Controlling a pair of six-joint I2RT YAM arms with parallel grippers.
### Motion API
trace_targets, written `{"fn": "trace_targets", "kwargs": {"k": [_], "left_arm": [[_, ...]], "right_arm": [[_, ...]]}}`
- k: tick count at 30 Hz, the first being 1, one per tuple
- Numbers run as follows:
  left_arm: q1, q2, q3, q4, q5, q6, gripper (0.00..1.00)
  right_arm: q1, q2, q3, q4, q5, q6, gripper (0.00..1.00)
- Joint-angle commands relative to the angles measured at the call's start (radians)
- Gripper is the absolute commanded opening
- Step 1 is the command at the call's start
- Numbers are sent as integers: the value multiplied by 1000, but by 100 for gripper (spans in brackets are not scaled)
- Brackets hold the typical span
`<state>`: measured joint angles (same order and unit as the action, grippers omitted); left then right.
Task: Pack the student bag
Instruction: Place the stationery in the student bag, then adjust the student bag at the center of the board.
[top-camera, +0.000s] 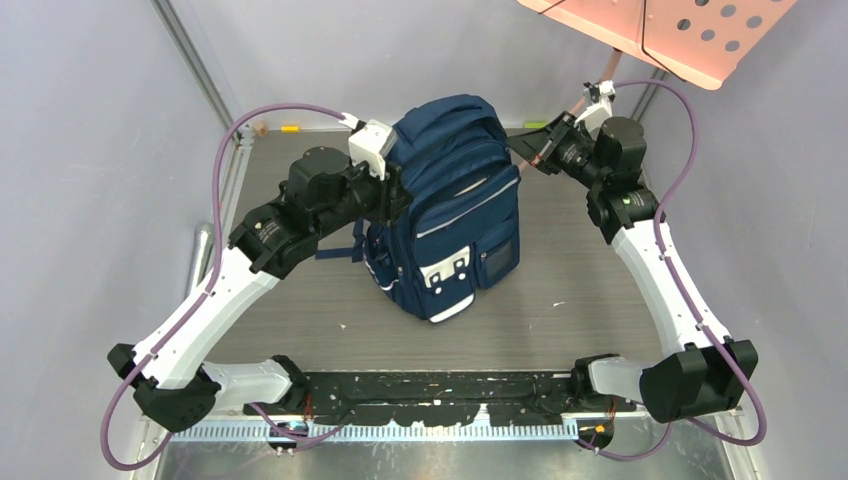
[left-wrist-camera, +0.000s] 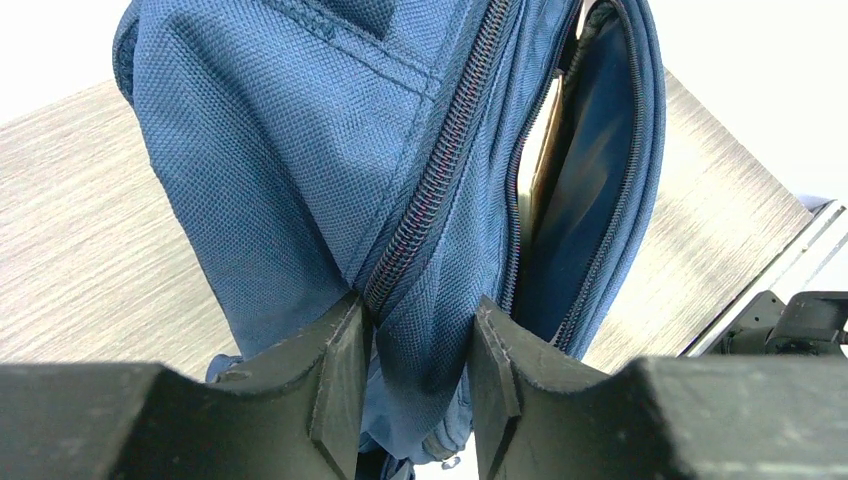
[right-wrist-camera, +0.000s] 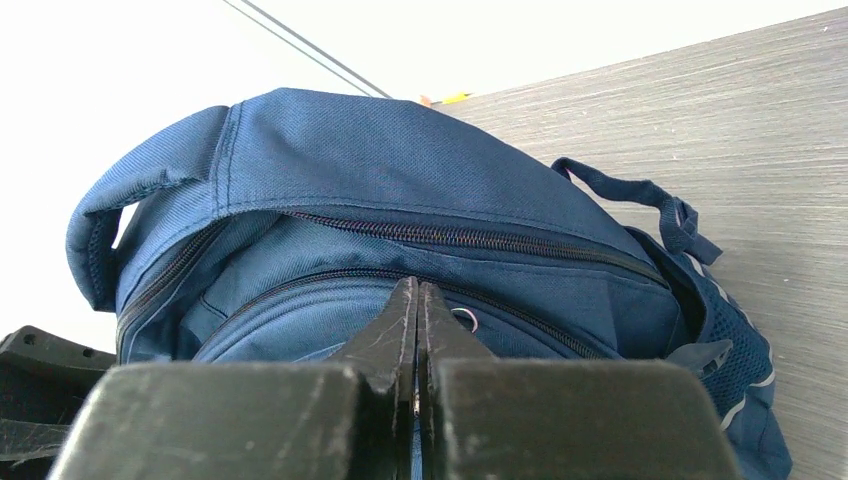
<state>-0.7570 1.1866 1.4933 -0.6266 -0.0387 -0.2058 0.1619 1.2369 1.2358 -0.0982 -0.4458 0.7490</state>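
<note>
The student bag, navy with pale stripes and white patches, stands upright in the middle of the table. My left gripper is at its upper left side. In the left wrist view, that gripper pinches a fold of the bag beside a zipper, and fabric fills the gap. Past the fold a compartment gapes open, with a tan book edge inside. My right gripper is at the bag's top right. In the right wrist view, it is shut on a zipper pull of the bag, a small metal ring beside the tips.
A pink perforated panel hangs over the back right corner. A small yellow item lies at the back left edge of the grey table. Grey walls close in on both sides.
</note>
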Motion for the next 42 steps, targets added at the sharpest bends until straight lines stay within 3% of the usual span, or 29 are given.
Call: {"fn": "trace_targets", "kwargs": {"k": [1, 4, 7, 9, 14, 18, 21, 27, 34, 42], "left_arm": [[1, -24, -4, 23, 15, 7, 39], [2, -27, 4, 4, -15, 40, 33], [28, -41, -4, 3, -25, 122, 11], [73, -37, -11, 1, 59, 193, 2], [186, -24, -4, 2, 248, 377, 0], [312, -38, 21, 1, 383, 464, 0], [362, -43, 54, -37, 465, 530, 0], [380, -18, 141, -144, 477, 611, 0], [383, -64, 52, -131, 468, 581, 0], [383, -123, -16, -131, 425, 561, 0]], "right_arm": [[5, -17, 31, 7, -3, -49, 1], [5, -36, 32, -39, 40, -85, 1], [5, -64, 45, -116, 141, -154, 16], [5, -87, 36, -143, 203, -176, 27], [5, -144, -39, -93, 170, -185, 55], [5, -186, -94, -66, 157, -148, 67], [7, -233, -165, -15, 181, -78, 69], [54, -299, -316, 158, 213, 68, 71], [146, -315, -396, 321, 263, 171, 72], [176, -255, -380, 370, 186, 171, 72]]}}
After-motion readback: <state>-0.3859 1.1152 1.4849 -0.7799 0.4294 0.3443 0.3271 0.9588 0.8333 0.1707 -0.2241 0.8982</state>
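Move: Between the left hand's half-open pads sits the fabric of the student bag's left side edge, about 1 cm ahead, 1 cm to the right and 1 cm down. The pale case in the open front pocket is roughly 10 cm right of that hand, 1 cm ahead and 6 cm lower. From the shut right fingers, the pocket's zip pull lies some 4 cm back, 1 cm left and 4 cm down; the pale case is about 7 cm back, 6 cm left and 6 cm lower. Pinching shut on the bag's left edge, the left hand hauls it about 7 cm left, swinging forward a few centimetres and then back again while turning some 15 degrees clockwise. The right hand opens wide, shifting right and down off the bag's front, then comes back towards the robot by nearly 6 cm and in to the left, dipping and partly rising, to bring its parted fingers to the pocket's zip pull. ##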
